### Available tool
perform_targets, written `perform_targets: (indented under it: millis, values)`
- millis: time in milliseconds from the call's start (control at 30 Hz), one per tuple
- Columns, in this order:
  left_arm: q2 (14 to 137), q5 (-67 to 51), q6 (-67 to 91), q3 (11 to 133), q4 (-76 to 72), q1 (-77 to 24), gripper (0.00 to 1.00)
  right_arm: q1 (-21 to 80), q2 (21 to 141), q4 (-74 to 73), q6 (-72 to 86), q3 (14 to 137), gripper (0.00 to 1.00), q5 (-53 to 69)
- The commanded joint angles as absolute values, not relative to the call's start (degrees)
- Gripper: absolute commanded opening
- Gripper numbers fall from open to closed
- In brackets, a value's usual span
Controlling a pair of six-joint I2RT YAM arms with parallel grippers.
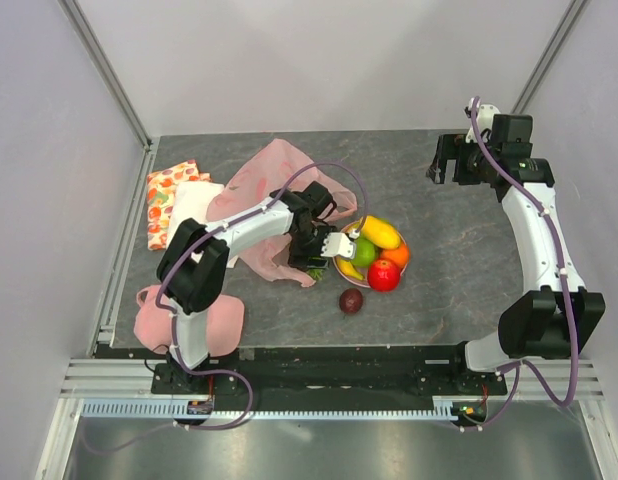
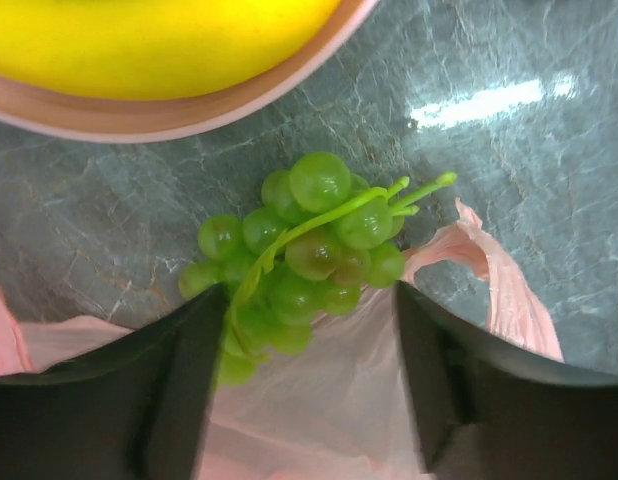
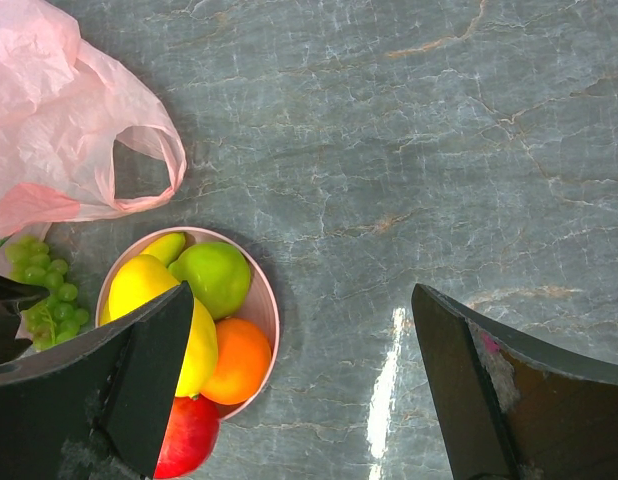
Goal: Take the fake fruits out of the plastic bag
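Note:
A bunch of green grapes (image 2: 309, 250) lies at the mouth of the pale-pink plastic bag (image 1: 274, 185), half on the film (image 2: 319, 400). My left gripper (image 2: 311, 290) straddles the bunch, open; its left finger touches the grapes and the right finger stands apart from them. Just right of it, the pink plate (image 1: 340, 236) holds a yellow mango (image 1: 381, 232), green apple (image 1: 362, 250), orange (image 1: 398, 256), red apple (image 1: 384, 274) and banana (image 1: 347, 268). A dark plum (image 1: 351, 300) lies on the table in front. My right gripper (image 1: 444, 160) hangs open at the far right, holding nothing.
A fruit-printed cloth (image 1: 169, 195) lies at the far left beside the bag. A pink cloth (image 1: 189, 320) sits by the left arm's base. White walls enclose the dark marbled table (image 1: 459, 270).

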State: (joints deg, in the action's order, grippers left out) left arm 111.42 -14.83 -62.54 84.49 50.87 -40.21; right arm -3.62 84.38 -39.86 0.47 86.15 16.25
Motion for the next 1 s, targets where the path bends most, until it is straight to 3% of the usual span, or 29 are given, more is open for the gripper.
perform_targets:
  millis: [0, 133, 533, 767, 967]
  values:
    - [111.62, -13.89, -67.68, 86.66, 51.42, -40.17, 0.59, -3.96, 84.46, -38.23, 0.97, 87.45, 0.98, 16.7]
    - [111.88, -14.23, -66.01, 87.19, 50.89, -39.99, 0.02, -4.04, 84.64, -38.14, 0.97, 87.27, 0.98, 16.61]
    - [106.79, -24.51, -54.68, 105.36, 58.8, -38.76, 0.02, -4.22, 85.08, -37.97, 0.53, 87.72, 0.98, 16.17]
    - [110.12, -27.42, -45.81, 116.36, 56.95, -39.2, 0.02, -4.31, 85.08, -37.88, 0.53, 87.71, 0.98, 16.17]
    - [110.22, -29.97, -40.18, 113.04, 50.64, -39.29, 0.02, -4.57, 84.2, -38.06, 0.53, 87.45, 0.98, 15.65]
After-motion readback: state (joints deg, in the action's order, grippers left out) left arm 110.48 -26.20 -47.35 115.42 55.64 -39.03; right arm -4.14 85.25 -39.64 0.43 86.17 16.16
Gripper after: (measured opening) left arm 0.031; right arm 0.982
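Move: The green grapes lie right between the left hand's open fingers, about 1 cm to its right and 1 cm below. From that hand, the plate of fruit is about 13 cm to the right and 2 cm ahead; the dark plum is some 9 cm right and 9 cm back. From the right hand, the grapes lie roughly 30 cm left, 10 cm back and 22 cm below. The left fingers pinch the grapes by their stem, then lift about 18 cm and swing some 8 cm right. ##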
